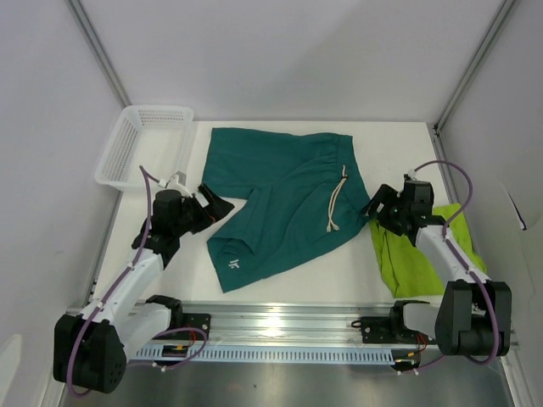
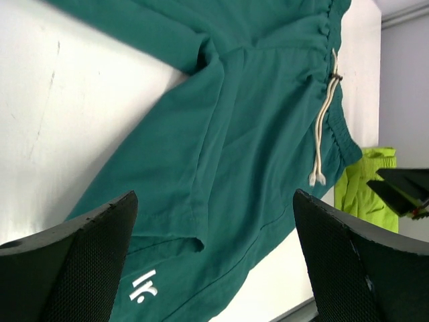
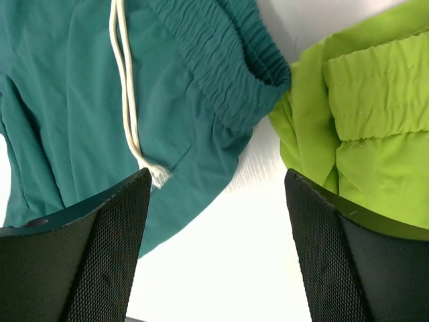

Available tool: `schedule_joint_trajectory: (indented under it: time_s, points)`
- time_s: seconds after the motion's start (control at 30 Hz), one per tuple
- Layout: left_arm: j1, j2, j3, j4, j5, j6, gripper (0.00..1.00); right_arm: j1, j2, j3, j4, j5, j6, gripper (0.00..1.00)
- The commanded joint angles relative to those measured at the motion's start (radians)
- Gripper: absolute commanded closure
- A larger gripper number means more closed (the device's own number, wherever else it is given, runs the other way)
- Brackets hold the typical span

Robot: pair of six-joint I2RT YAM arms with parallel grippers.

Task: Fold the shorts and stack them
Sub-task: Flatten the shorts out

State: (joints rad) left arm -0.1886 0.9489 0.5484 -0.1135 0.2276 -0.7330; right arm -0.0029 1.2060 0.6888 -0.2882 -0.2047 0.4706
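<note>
The dark teal shorts (image 1: 280, 199) lie spread flat mid-table, waistband to the right, cream drawstring (image 1: 337, 199) on top and a white logo (image 1: 235, 264) on the near leg. The lime green shorts (image 1: 416, 254) lie crumpled at the right, partly under the right arm. My left gripper (image 1: 216, 208) hovers open at the teal shorts' left leg edge; its wrist view shows the teal fabric (image 2: 255, 134) between the spread fingers, untouched. My right gripper (image 1: 373, 212) is open over the near corner of the teal waistband (image 3: 221, 60), where it meets the lime shorts (image 3: 362, 107).
A white mesh basket (image 1: 140, 144) stands at the back left corner. A metal rail (image 1: 280, 326) carrying the arm bases runs along the near edge. Walls close in the left, back and right sides.
</note>
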Motion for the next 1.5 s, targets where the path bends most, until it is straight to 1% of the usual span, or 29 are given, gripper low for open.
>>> schedule_joint_trajectory:
  time_s: [0.0, 0.13, 0.27, 0.3, 0.37, 0.47, 0.57, 0.6, 0.67, 0.7, 0.77, 0.8, 0.87, 0.9, 0.97, 1.07, 1.17, 1.2, 1.33, 1.4, 1.47]
  points:
    - [-0.021, -0.030, -0.016, 0.037, 0.038, -0.005, 0.01, -0.002, 0.001, -0.023, 0.063, 0.044, 0.054, 0.19]
    - [-0.037, -0.025, -0.011, 0.026, 0.027, -0.012, 0.01, -0.006, 0.082, -0.028, 0.122, 0.015, 0.108, 0.21]
    - [-0.048, -0.018, -0.038, 0.050, 0.010, -0.054, 0.01, -0.006, 0.150, -0.070, 0.236, 0.020, 0.192, 0.24]
    - [-0.049, -0.016, -0.047, 0.061, 0.009, -0.077, 0.01, -0.006, 0.165, -0.078, 0.259, 0.025, 0.224, 0.26]
    - [-0.060, -0.010, -0.071, 0.087, 0.004, -0.092, 0.01, -0.006, 0.184, -0.086, 0.317, 0.034, 0.244, 0.28]
    - [-0.074, 0.017, -0.084, 0.107, -0.016, -0.109, 0.01, -0.005, 0.227, -0.087, 0.360, 0.050, 0.263, 0.34]
    - [-0.098, 0.054, -0.099, 0.150, -0.025, -0.128, 0.01, -0.003, 0.251, -0.094, 0.400, 0.063, 0.266, 0.49]
    - [-0.106, 0.063, -0.102, 0.161, -0.027, -0.131, 0.01, -0.003, 0.253, -0.098, 0.412, 0.067, 0.267, 0.58]
    - [-0.130, 0.085, -0.107, 0.187, -0.039, -0.149, 0.01, -0.002, 0.256, -0.107, 0.431, 0.070, 0.270, 0.66]
    - [-0.137, 0.090, -0.128, 0.199, -0.039, -0.155, 0.01, 0.000, 0.256, -0.107, 0.432, 0.074, 0.269, 0.72]
    - [-0.155, 0.091, -0.145, 0.219, -0.042, -0.177, 0.01, 0.000, 0.254, -0.106, 0.434, 0.082, 0.266, 0.78]
    - [-0.161, 0.088, -0.159, 0.224, -0.045, -0.187, 0.01, 0.000, 0.253, -0.106, 0.432, 0.085, 0.264, 0.83]
    - [-0.178, 0.080, -0.165, 0.227, -0.045, -0.197, 0.01, 0.000, 0.251, -0.104, 0.429, 0.087, 0.261, 0.89]
    - [-0.181, 0.074, -0.163, 0.221, -0.042, -0.203, 0.01, 0.000, 0.253, -0.104, 0.431, 0.087, 0.261, 0.94]
    - [-0.204, 0.059, -0.147, 0.161, -0.030, -0.201, 0.01, 0.000, 0.257, -0.101, 0.431, 0.088, 0.258, 0.99]
    - [-0.248, -0.016, -0.127, 0.056, -0.076, -0.200, 0.01, 0.000, 0.270, -0.095, 0.428, 0.082, 0.253, 1.00]
    - [-0.268, -0.079, -0.146, 0.046, -0.088, -0.224, 0.01, 0.006, 0.271, -0.092, 0.426, 0.094, 0.249, 1.00]
    - [-0.272, -0.081, -0.143, 0.041, -0.088, -0.227, 0.01, 0.026, 0.270, -0.092, 0.425, 0.094, 0.247, 1.00]
    - [-0.293, -0.039, -0.125, 0.018, -0.086, -0.229, 0.01, 0.035, 0.270, -0.087, 0.423, 0.102, 0.244, 1.00]
    - [-0.302, -0.019, -0.136, 0.040, -0.100, -0.247, 0.01, 0.037, 0.270, -0.089, 0.423, 0.105, 0.244, 1.00]
    - [-0.307, 0.020, -0.149, 0.103, -0.087, -0.261, 0.03, 0.037, 0.270, -0.089, 0.425, 0.108, 0.244, 1.00]
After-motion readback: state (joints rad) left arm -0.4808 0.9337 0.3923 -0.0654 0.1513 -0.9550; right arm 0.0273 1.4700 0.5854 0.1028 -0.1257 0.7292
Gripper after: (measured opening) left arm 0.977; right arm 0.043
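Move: The right hand's target, the near right waistband corner of the teal shorts, lies about 4 cm ahead, 1 cm left and 6 cm below it; the drawstring ends are some 11 cm left and 1 cm ahead, and the lime shorts' middle is roughly 15 cm right and 7 cm back. From the left hand, the teal leg's turned-in flap is about 8 cm right, 5 cm back and 12 cm below, with the white logo 3 cm right and 8 cm back. The right hand drops about 6 cm onto the waistband corner of the teal shorts while reaching some 3 to 4 cm forward and turning a little clockwise, and its open fingers close during the reach and pinch the corner, then hold it almost still. Meanwhile the left hand, fingers staying wide open, travels right and back about 6 cm each way towards the turned-in leg flap, coming down about as far with a brief rise near the end and tipping its fingers some 10 degrees further down. ##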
